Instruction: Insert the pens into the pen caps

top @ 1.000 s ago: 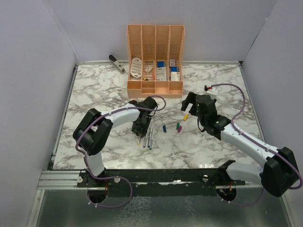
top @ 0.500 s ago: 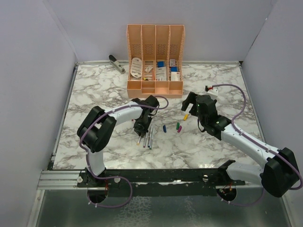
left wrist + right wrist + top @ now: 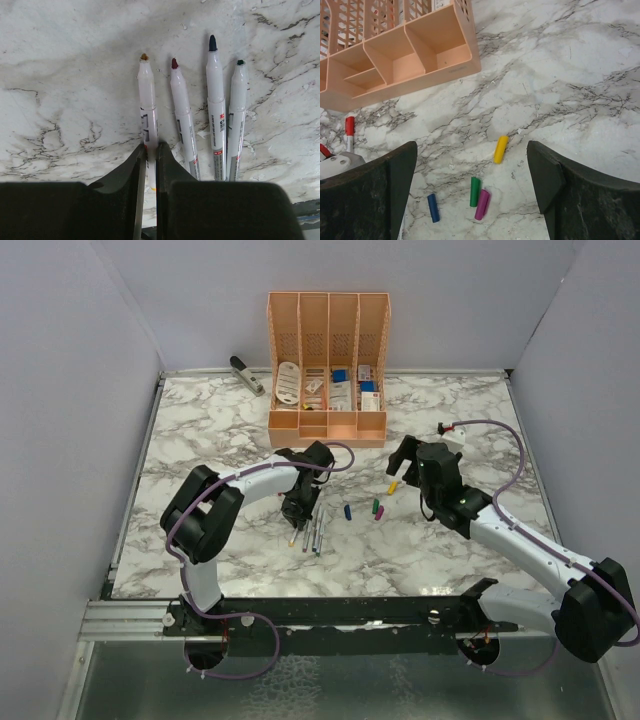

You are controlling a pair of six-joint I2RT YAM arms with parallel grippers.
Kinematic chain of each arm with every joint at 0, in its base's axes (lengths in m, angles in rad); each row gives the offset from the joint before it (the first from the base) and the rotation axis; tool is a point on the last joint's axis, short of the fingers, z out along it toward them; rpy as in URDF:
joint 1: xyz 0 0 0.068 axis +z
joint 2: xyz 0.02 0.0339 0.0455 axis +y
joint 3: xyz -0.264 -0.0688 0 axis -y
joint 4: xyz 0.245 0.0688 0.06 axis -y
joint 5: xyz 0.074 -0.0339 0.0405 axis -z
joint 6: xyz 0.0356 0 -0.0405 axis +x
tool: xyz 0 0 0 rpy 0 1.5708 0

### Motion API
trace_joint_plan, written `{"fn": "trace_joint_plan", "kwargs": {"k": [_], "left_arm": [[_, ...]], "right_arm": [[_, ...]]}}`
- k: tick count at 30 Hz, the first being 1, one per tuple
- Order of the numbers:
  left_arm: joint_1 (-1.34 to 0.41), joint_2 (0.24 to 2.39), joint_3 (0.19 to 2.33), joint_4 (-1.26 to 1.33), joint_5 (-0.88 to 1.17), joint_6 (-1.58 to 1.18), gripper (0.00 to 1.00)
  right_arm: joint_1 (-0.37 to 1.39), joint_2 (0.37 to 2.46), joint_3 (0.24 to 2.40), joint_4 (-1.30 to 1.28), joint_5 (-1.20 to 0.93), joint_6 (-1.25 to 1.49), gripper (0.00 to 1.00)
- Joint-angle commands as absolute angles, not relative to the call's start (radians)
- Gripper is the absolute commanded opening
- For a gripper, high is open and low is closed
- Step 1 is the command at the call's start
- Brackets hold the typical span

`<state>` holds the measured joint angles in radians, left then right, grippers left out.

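In the left wrist view several pale pens lie side by side, tips pointing away. My left gripper point(image 3: 151, 148) is shut on the orange-tipped pen point(image 3: 147, 100), with the pen's barrel pinched between both jaws. The red-tipped pen point(image 3: 182, 120), dark-tipped pen point(image 3: 215, 110) and green-tipped pen point(image 3: 237, 115) lie free to its right. My right gripper point(image 3: 471, 150) hangs open above the loose pen caps: yellow point(image 3: 500, 149), green point(image 3: 475, 191), magenta point(image 3: 482, 204) and blue point(image 3: 433, 207). It holds nothing. A red-ended white stick point(image 3: 349, 131) shows at the left edge.
A peach desk organiser point(image 3: 327, 350) with small items stands at the back centre. A grey stapler point(image 3: 245, 373) lies at the back left. Grey walls close in the marble table point(image 3: 200, 430) on three sides. The two arms stay apart, with a gap between them near the table's middle.
My left gripper's jaws have closed onto the orange-tipped pen. The right arm has drifted slightly right, still open.
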<state>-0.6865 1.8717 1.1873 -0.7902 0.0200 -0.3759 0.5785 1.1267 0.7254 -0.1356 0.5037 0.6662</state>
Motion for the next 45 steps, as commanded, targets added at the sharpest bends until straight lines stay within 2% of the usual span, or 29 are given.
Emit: {"fn": "trace_joint_plan", "kwargs": {"k": [1, 14, 21, 29, 33, 38, 45], "left_arm": [[-0.675, 1.999, 1.051, -0.583, -0.01, -0.373, 0.0], [-0.643, 1.755, 1.121, -0.662, -0.071, -0.368, 0.0], [-0.641, 1.637, 1.153, -0.715, -0.102, -0.379, 0.0], [-0.64, 1.501, 1.158, -0.711, -0.2, -0.4, 0.0], [-0.638, 1.397, 1.113, -0.645, -0.248, -0.403, 0.0], [-0.632, 1.269, 1.033, -0.544, -0.246, -0.41, 0.0], [-0.626, 1.232, 1.0, -0.522, -0.229, -0.422, 0.0]], "right_arm": [[0.574, 1.137, 0.724, -0.169, 0.543, 0.688, 0.89], [0.574, 1.392, 0.855, -0.401, 0.582, 0.72, 0.83], [0.574, 1.424, 0.843, -0.345, 0.555, 0.706, 0.79], [0.574, 1.544, 0.886, -0.345, 0.541, 0.705, 0.62], [0.573, 1.592, 0.901, -0.334, 0.521, 0.719, 0.61], [0.574, 1.641, 0.925, -0.317, 0.511, 0.728, 0.55], [0.574, 1.685, 0.953, -0.295, 0.471, 0.725, 0.51]]}}
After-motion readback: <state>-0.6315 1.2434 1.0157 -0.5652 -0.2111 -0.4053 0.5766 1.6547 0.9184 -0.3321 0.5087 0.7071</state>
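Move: The yellow cap lies almost under the right hand, some 15 cm down, about 2 cm ahead and 1 cm left. Counted from that cap, the green cap is about 5 cm back and 4 cm left, the purple one 6 cm back and 4 cm left. From the left hand, already shut on the yellow pen, the cap is about 11 cm ahead and 24 cm right at table height; three uncapped pens lie level, about 5 cm right, the capped red pen 14 cm ahead and 4 cm left. The yellow pen, still pinched by the left fingers, is lifted about 16 cm off the table, a little forward too, while that wrist tips its fingers forward some 40 degrees. Meanwhile the open right hand sinks about 13 cm to the yellow cap, pitching its fingers further down and narrowing them to roughly half open around it, without gripping. ##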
